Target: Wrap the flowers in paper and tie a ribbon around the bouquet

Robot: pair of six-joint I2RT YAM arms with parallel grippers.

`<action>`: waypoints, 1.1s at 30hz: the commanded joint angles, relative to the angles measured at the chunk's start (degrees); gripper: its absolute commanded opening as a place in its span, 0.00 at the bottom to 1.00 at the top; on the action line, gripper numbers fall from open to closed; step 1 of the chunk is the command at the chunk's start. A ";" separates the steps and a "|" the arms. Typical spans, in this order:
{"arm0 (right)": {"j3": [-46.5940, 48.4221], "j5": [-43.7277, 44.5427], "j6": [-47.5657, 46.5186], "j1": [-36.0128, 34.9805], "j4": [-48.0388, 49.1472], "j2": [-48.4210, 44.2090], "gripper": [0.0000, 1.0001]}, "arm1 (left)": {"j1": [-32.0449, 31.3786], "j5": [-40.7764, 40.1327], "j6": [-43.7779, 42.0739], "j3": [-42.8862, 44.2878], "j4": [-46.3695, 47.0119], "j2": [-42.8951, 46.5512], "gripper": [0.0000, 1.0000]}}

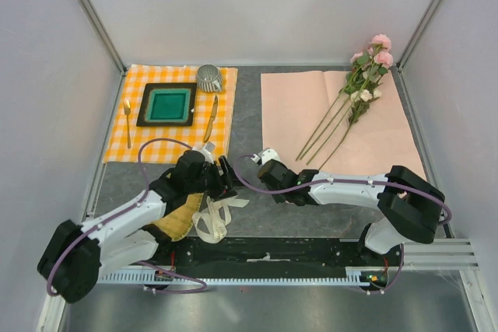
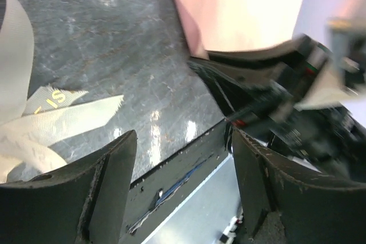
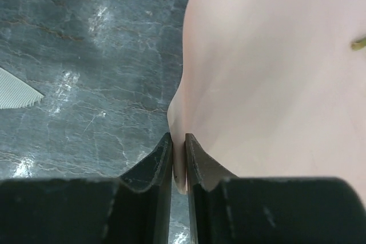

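Observation:
The flowers (image 1: 366, 83) lie across the far right part of the paper (image 1: 296, 106), blooms toward the back corner. My right gripper (image 1: 263, 165) is at the sheet's near left corner. In the right wrist view it (image 3: 178, 141) is shut on that lifted paper (image 3: 274, 72) corner, and a stem tip (image 3: 359, 43) shows at the right edge. The ribbon (image 1: 218, 215) lies looped on the dark table near the arm bases. My left gripper (image 1: 227, 176) hovers above it, open (image 2: 183, 141) with nothing between its fingers; the ribbon (image 2: 68, 112) lies to its left and the right arm (image 2: 286, 95) close on its right.
An orange-checked cloth (image 1: 152, 91) at the back left carries a green tray (image 1: 167, 104), a metal cup (image 1: 209, 77), a fork (image 1: 128, 118) and a knife (image 1: 211, 114). A woven bamboo mat (image 1: 179, 219) lies under the left arm. White walls enclose three sides.

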State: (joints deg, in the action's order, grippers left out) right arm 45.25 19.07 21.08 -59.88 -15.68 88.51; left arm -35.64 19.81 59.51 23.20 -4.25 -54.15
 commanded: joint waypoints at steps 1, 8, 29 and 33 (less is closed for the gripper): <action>0.54 0.97 -1.22 1.69 -0.75 -3.52 0.20 | 0.13 1.88 9.92 3.34 12.66 -13.21 0.73; 6.31 -0.09 -5.43 8.01 -5.39 -1.42 0.00 | -0.75 4.88 12.29 3.01 24.87 -22.92 0.56; 32.16 -0.34 -27.93 30.16 -10.59 15.46 0.00 | -6.73 12.35 13.97 11.77 35.46 -40.59 0.47; 36.30 -3.51 -29.25 32.89 -11.39 19.41 0.00 | -6.64 12.79 13.62 15.90 34.22 -44.10 0.43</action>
State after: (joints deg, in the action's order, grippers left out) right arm 76.31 18.61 -4.75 -28.95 -26.04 105.27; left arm -42.24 30.68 72.62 34.61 29.04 -95.39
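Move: The right hand has the pink paper's near-left corner between its fingertips, just above the table. The middle of the flower stems lies about 22 cm ahead and 16 cm to its right, with the flower heads some 41 cm ahead and 31 cm right. The ribbon is roughly 18 cm to its left and 5 cm back. From the left hand, that paper corner is about 14 cm right, 2 cm back and 7 cm below. Right fingers shut on the paper corner, carrying it 20 cm forward, 10 right towards the stems; left sweeps right. ##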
